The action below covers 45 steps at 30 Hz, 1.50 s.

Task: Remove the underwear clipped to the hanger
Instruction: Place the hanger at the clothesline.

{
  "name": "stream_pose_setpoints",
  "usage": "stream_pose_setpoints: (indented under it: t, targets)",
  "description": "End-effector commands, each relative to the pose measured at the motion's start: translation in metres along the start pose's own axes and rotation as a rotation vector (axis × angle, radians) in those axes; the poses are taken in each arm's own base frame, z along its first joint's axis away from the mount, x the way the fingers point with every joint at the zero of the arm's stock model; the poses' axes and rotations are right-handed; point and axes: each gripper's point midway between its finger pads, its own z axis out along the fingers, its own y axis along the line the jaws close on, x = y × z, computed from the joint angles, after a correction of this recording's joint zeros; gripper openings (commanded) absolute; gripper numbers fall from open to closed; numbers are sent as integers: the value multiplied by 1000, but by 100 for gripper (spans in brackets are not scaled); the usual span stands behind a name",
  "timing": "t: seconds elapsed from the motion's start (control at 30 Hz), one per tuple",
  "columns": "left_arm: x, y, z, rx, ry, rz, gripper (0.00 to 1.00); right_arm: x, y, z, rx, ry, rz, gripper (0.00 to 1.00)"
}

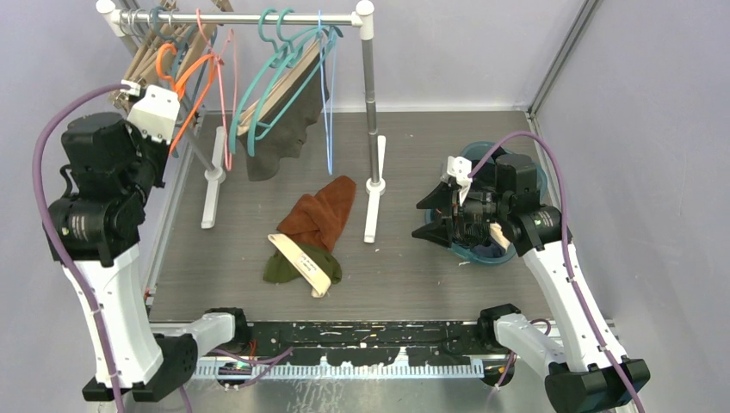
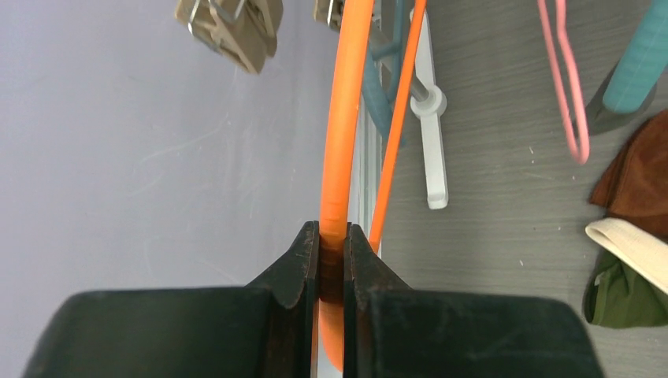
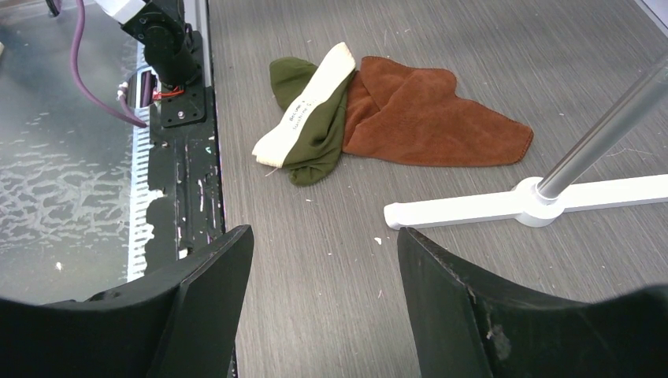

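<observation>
Grey-brown underwear [image 1: 277, 138] hangs from a teal hanger [image 1: 274, 73] on the white rack [image 1: 366, 52]. Olive-green underwear [image 1: 288, 268] with a cream waistband [image 1: 303, 262] lies on the table, partly under a rust-brown cloth [image 1: 323, 211]; it also shows in the right wrist view [image 3: 319, 138]. My left gripper [image 2: 332, 236] is shut on the rim of an orange hanger [image 2: 340, 118] at the rack's left end. My right gripper [image 3: 323, 244] hovers open and empty above the table, right of the rack's foot [image 3: 473, 206].
Several more hangers, pink [image 1: 225, 77], blue [image 1: 325, 95] and wooden clip ones [image 1: 142, 60], crowd the rail. A teal bowl [image 1: 482, 251] sits under the right arm. The rack's two white feet [image 1: 211, 185] stand on the table. Walls close in on the left and right.
</observation>
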Motion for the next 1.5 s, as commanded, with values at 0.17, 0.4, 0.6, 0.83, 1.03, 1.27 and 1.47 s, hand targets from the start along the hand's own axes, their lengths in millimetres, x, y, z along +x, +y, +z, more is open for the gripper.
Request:
stream_pose_setpoints:
  t: [0.17, 0.4, 0.6, 0.83, 1.03, 1.27, 1.47]
  targets:
    - [-54, 27, 18, -93, -130, -61, 0, -11, -2, -3, 19, -26, -64, 73]
    - [-71, 28, 40, -92, -143, -35, 0, -10, -1, -3, 19, -26, -68, 73]
    - [-83, 17, 55, -33, -162, -38, 0, -8, -1, -4, 25, -24, -77, 74]
    - [-91, 24, 73, -73, -148, -40, 0, -10, 2, -5, 24, -29, -83, 74]
    - [-93, 21, 89, -71, -136, -30, 0, -8, 3, -5, 28, -28, -88, 74]
    - [-76, 6, 108, -36, -71, -3, 0, -7, 3, -6, 31, -27, -90, 74]
    - [-59, -3, 99, -18, -75, 5, 0, -6, 3, -5, 26, -25, -87, 75]
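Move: The left hand grips the lower corner of the empty orange hanger. The stretch of rod its hook is heading for lies about 25 cm ahead, 2 cm right and 10 cm above this hand. The pink hanger is roughly 15 cm ahead and 10 cm right, about level, and the wooden hangers some 18 cm ahead, 5 cm left and 3 cm higher. From the right hand that rod spot is about 27 cm ahead, 49 cm left and 22 cm up. Still pinching the orange hanger by its lower corner, the left hand carries it hook-first to the rod, about 13 cm forward between the pink and the wooden hangers. It rises some 2 cm on the way, slows near the rod, then sinks about 3 cm to bring the hook down over it. The wrist barely turns and the fingers stay shut. ##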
